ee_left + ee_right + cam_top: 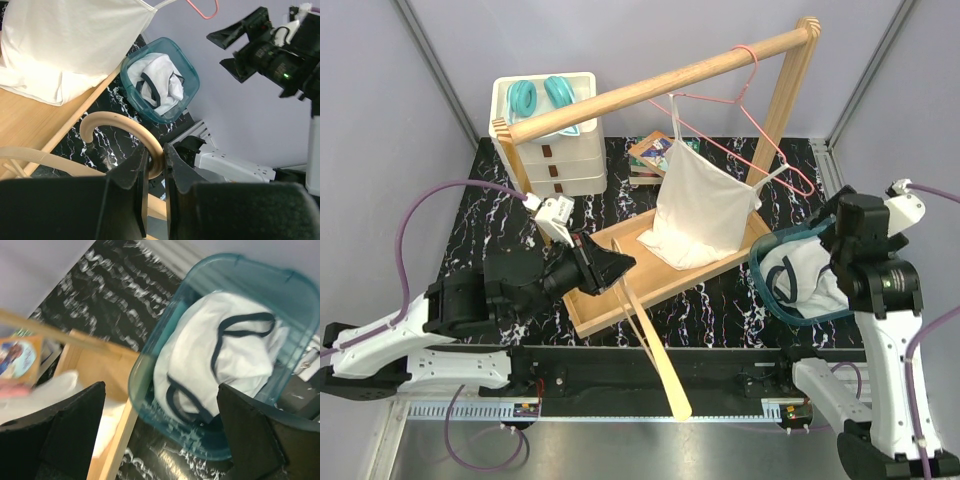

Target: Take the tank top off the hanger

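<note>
My left gripper (618, 266) is shut on the curved hook (125, 131) of a bare wooden hanger (655, 350) that slopes down to the table's near edge. A white tank top with dark trim (802, 280) lies crumpled in a teal basket (767, 290), also seen in the right wrist view (220, 360). My right gripper (827, 238) is open and empty just above that basket, jaws wide apart (160, 435). A second white tank top (705, 215) hangs on a pink wire hanger (740, 105) from the rack's rod.
The wooden rack has a slanted rod (660, 85) and a flat base (610, 305) mid-table. A white drawer unit (560, 160) with teal things on top stands at the back left. A small stack of books (650, 155) lies behind the rack.
</note>
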### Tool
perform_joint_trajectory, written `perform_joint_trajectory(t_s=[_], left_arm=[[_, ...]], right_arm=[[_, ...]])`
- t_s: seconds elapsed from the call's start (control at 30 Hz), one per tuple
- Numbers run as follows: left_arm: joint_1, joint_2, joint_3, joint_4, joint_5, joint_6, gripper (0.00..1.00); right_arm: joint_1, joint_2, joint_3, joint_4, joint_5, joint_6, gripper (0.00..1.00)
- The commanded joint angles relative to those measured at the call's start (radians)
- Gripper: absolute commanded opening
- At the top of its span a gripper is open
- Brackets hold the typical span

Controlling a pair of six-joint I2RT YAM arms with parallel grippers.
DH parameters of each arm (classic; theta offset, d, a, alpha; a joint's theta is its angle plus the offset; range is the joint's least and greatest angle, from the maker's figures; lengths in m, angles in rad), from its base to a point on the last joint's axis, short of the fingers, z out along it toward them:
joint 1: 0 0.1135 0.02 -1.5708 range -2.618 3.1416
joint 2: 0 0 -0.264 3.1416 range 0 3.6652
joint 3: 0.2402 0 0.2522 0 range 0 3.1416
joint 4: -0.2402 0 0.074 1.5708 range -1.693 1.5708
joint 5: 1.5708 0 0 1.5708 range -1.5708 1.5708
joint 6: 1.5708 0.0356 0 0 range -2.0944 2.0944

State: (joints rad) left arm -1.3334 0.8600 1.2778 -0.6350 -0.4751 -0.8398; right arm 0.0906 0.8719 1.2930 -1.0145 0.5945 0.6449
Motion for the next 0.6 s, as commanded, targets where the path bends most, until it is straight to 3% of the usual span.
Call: perform_joint_trajectory(t_s=[0.0, 0.27, 0.5, 0.57], left_arm=[[0.000, 0.014, 0.009, 0.052, -0.052, -0.013, 0.00], [0.000, 0.027, -0.014, 0.052, -0.106, -0.027, 0.00], [0.000, 0.068, 0.017, 0.008, -0.151, -0.018, 0.00], [0.000, 0.089, 0.032, -0.002, -0.160, -0.007, 0.00]], right_arm=[[-0.003, -0.091, -0.041, -0.110, -0.406, -0.005, 1.00], [-0.003, -0.166, -0.164, -0.254, -1.013, -0.164, 1.00], [0.023, -0.206, -0.212, -0.110, -1.583, -0.255, 1.00], [0.066, -0.205, -0.181, -0.034, -1.653, -0.257, 1.00]])
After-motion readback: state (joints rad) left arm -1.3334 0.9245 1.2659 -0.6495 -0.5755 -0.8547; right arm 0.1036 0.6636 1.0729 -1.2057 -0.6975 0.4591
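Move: The hanger, still gripped near its hook by the left fingers, has its middle about 34 cm to the right hand's left, 18 cm back and 5 cm higher. The tank top in the bin lies roughly 18 cm below the right hand, 4 cm right, 2 cm back. The white cloth hangs around 25 cm left, 3 cm ahead, 10 cm lower. From the left hand, the hanger's middle is some 8 cm back, 4 cm right, 3 cm below. Towards the hanger the empty right hand sweeps quickly, about 20 cm left and 12 cm back, leaving the bin; it sinks some 7 cm, then climbs 2 cm. Its wrist turns about 65 degrees counter-clockwise with the left side rolling up, fingers staying wide open. The left hand keeps its hold on the hanger, easing slightly forward and down. ##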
